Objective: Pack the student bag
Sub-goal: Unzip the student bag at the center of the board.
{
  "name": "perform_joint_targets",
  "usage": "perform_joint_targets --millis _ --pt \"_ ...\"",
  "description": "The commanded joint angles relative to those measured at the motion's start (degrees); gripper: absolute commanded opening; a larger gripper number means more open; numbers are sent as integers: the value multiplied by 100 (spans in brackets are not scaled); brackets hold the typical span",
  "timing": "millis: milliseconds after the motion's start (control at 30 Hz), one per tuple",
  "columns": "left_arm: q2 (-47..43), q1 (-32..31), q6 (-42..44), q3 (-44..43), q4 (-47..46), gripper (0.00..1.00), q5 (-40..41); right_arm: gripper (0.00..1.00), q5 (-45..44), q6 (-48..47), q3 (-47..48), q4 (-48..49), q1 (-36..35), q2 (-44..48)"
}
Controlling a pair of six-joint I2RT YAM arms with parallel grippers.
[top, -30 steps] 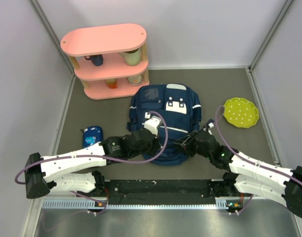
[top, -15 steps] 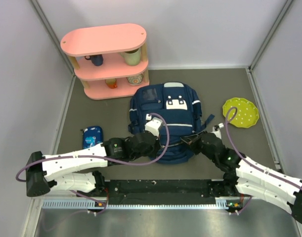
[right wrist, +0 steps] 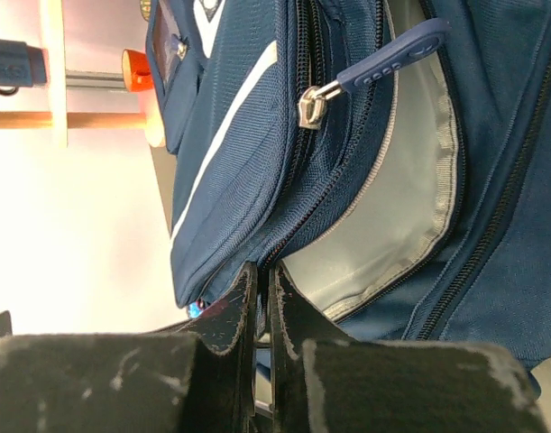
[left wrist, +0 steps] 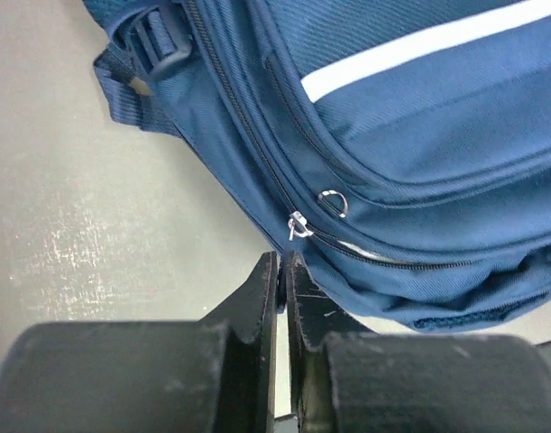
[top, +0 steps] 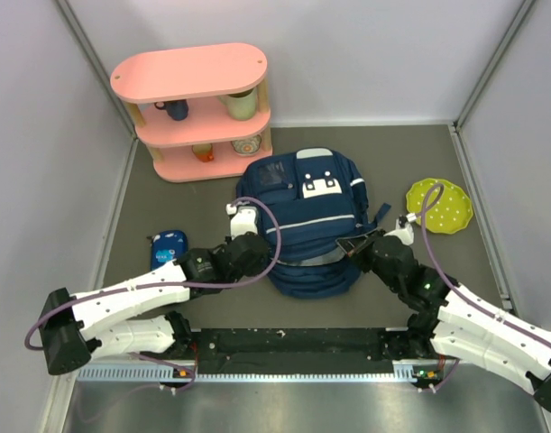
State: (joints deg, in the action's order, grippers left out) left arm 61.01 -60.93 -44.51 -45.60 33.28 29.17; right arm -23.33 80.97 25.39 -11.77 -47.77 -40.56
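Observation:
The student bag (top: 311, 216), navy with white stripes and patches, lies flat in the middle of the table. My left gripper (top: 275, 262) is at its near-left edge. In the left wrist view this gripper (left wrist: 282, 266) is shut on a dark pull hanging from a silver zip slider (left wrist: 298, 225). My right gripper (top: 352, 245) is at the bag's near-right edge. In the right wrist view it (right wrist: 261, 271) is shut on the fabric rim of the unzipped opening, beside the pale lining (right wrist: 392, 207). A second slider with a blue tab (right wrist: 392, 54) hangs above.
A pink three-tier shelf (top: 198, 108) with cups stands at the back left. A yellow-green dotted plate (top: 440, 205) lies to the right of the bag. A small bright-blue pencil case (top: 167, 246) lies to its left, close to my left arm.
My right gripper has shut on the bag's rim and shifted up and right. My left gripper has moved left along the bag's edge. The bag's near end has bulged and shifted.

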Motion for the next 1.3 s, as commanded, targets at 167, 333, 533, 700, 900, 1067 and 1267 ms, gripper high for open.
perform_joint_targets --millis 167,333,533,700,900,1067,1267 --pt "-249 598 364 96 240 0 625 0 -436 -459 432 149 136 -23" --pt "-134 994 662 113 4 0 546 0 -339 -468 397 236 145 -5" --pt "-168 1320 988 52 -365 2 -68 0 -119 -661 458 439 136 -162" --pt "-502 1320 848 8 -24 59 18 29 538 -1616 590 404 145 -260" --pt "-1275 1364 733 77 732 95 344 76 1260 -2322 512 157 58 21" --pt "-1478 1995 716 78 1110 99 371 79 972 -2638 511 -27 -733 214" --pt "-1733 3682 1137 174 901 99 -437 84 1005 -3253 870 614 -1296 -127"
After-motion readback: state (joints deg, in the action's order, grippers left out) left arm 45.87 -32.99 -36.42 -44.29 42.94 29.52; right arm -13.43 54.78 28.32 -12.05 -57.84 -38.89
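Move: The left gripper already holds the zipper pull at the bag's left side. The side buckle it is drawn towards lies about 6 cm ahead, 5 cm left and slightly lower; the pencil case lies some 27 cm left, 3 cm back and 8 cm lower. The right gripper keeps the lifted flap edge between its fingertips, with the white stripe's middle about 4 cm ahead and 8 cm left of it, roughly level. Draw the held zipper pull forward and a little left along the bag's left side, about 5 cm towards the buckle, while the right gripper holds the flap edge nearly still. Then open both grippers: swing the left one some 12 cm left towards the pencil case, rising slightly, and back the right one away and to the left over the bag, turning it counter-clockwise. ##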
